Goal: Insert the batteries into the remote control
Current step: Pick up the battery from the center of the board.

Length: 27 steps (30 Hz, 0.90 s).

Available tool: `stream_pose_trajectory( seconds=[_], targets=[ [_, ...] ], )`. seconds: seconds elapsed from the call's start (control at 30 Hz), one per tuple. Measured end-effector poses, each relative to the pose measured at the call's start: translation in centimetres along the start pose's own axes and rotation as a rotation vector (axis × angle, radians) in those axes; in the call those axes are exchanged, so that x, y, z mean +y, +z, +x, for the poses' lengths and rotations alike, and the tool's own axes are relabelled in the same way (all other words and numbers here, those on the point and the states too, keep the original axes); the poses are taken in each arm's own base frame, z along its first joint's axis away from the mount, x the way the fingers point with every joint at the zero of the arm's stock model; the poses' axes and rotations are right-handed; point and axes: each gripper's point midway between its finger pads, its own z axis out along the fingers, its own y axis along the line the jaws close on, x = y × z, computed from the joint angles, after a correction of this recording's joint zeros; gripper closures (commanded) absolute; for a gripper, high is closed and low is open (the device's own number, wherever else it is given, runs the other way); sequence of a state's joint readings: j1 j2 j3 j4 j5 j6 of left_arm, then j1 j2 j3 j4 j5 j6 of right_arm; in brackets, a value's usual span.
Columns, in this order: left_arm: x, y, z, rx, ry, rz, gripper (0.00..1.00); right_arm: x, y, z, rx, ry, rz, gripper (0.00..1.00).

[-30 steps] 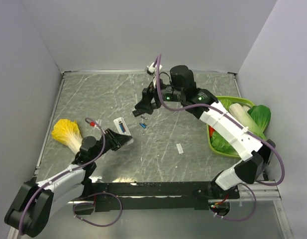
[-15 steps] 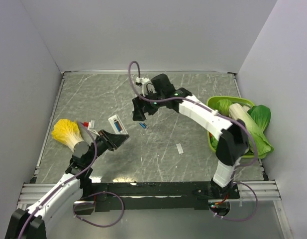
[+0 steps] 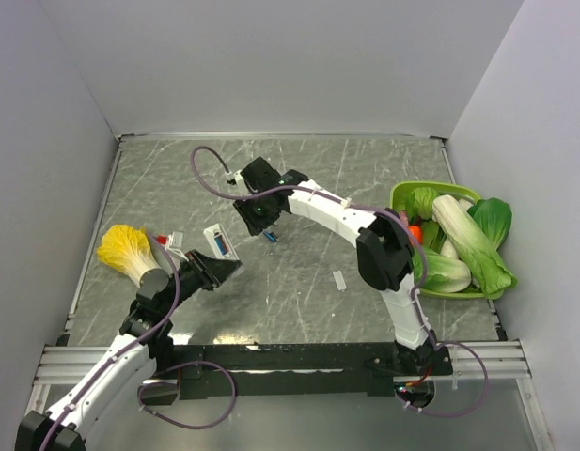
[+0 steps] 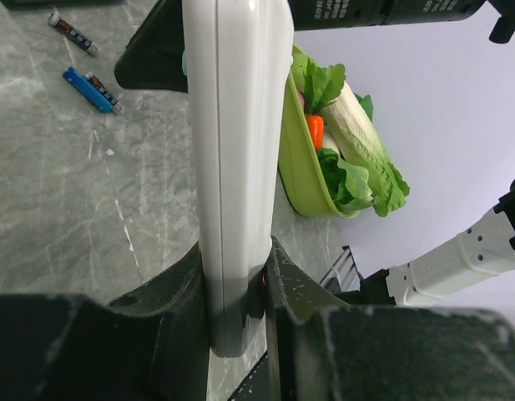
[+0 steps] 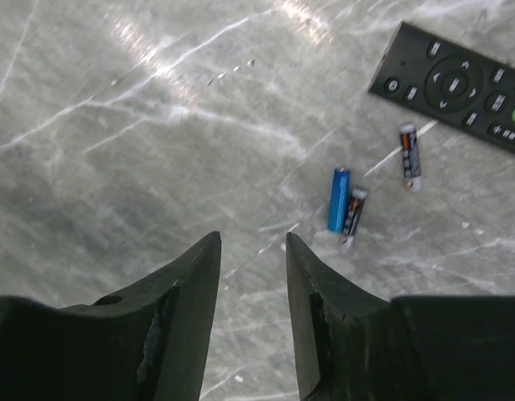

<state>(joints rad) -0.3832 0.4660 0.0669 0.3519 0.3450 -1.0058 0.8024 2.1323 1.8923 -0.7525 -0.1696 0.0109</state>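
The white remote control [image 4: 236, 150] stands edge-on between the fingers of my left gripper [image 4: 234, 251], which is shut on its lower end; from above the remote control [image 3: 220, 241] is left of centre, lifted at a tilt. A blue battery [image 5: 339, 199] lies on the table beside a dark cell with orange marks [image 5: 354, 215], and another dark cell [image 5: 410, 156] lies further off. My right gripper [image 5: 252, 238] hovers open and empty, left of these cells. From above the batteries [image 3: 270, 235] sit just right of the right gripper [image 3: 255, 214].
A black remote [image 5: 453, 83] lies beyond the cells. A green basket [image 3: 399, 268] of leafy vegetables and a carrot stands at the right edge. A yellow cabbage [image 3: 123, 249] lies at the left. A small white strip [image 3: 338, 280] lies mid-table.
My right arm has swung left across the table, bringing its gripper down beside the batteries. My left gripper keeps its hold on the remote control and has shifted slightly left.
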Motion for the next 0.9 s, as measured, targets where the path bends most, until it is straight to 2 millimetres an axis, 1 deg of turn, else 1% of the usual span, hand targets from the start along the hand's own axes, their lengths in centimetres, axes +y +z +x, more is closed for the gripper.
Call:
stream_pose_trajectory(
  seconds=[0.2,0.27,0.33,0.5,0.63,0.8,0.9],
  targets=[
    [0.6,0.0,0.3,0.011,0.0,-0.026,0.98,-1.3,1.7,0.2,0.029,0.0,0.067,0.57],
    [0.7,-0.1,0.3,0.014,0.006,-0.03,0.98,-1.8,2.6,0.8,0.054,0.003,0.089,0.57],
    [0.7,0.0,0.3,0.014,0.008,-0.03,0.98,-2.3,3.1,1.3,0.075,0.004,0.108,0.57],
    [0.4,0.0,0.1,0.011,0.012,-0.027,0.98,-2.9,4.3,1.6,0.096,0.004,0.135,0.57],
    [0.5,0.0,0.1,0.014,0.012,-0.031,0.98,-3.2,4.5,2.1,0.113,-0.004,0.147,0.58],
    [0.5,0.0,0.1,0.014,0.013,-0.031,0.98,-3.7,4.6,2.0,0.113,-0.016,0.173,0.58],
    [0.5,0.0,0.1,0.014,0.013,-0.031,0.98,-4.0,4.8,1.9,0.112,-0.022,0.182,0.6]
  ],
)
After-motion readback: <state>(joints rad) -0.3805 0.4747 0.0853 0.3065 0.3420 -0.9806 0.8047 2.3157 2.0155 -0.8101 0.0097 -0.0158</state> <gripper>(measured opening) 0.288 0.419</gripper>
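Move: The blue battery lies some 4 cm ahead of the right hand, 3 cm to its right and about 9 cm below. A black battery lies against its right side, another black battery about 6 cm beyond it, and the black remote about 13 cm beyond it, both about 1 cm farther right. From the left hand, holding the white remote, the blue battery is roughly 17 cm ahead, 12 cm right and 14 cm below. Right hand sinks about 5 cm and advances 3 cm towards the blue battery, tilting 10 degrees steeper, fingers part-open. ##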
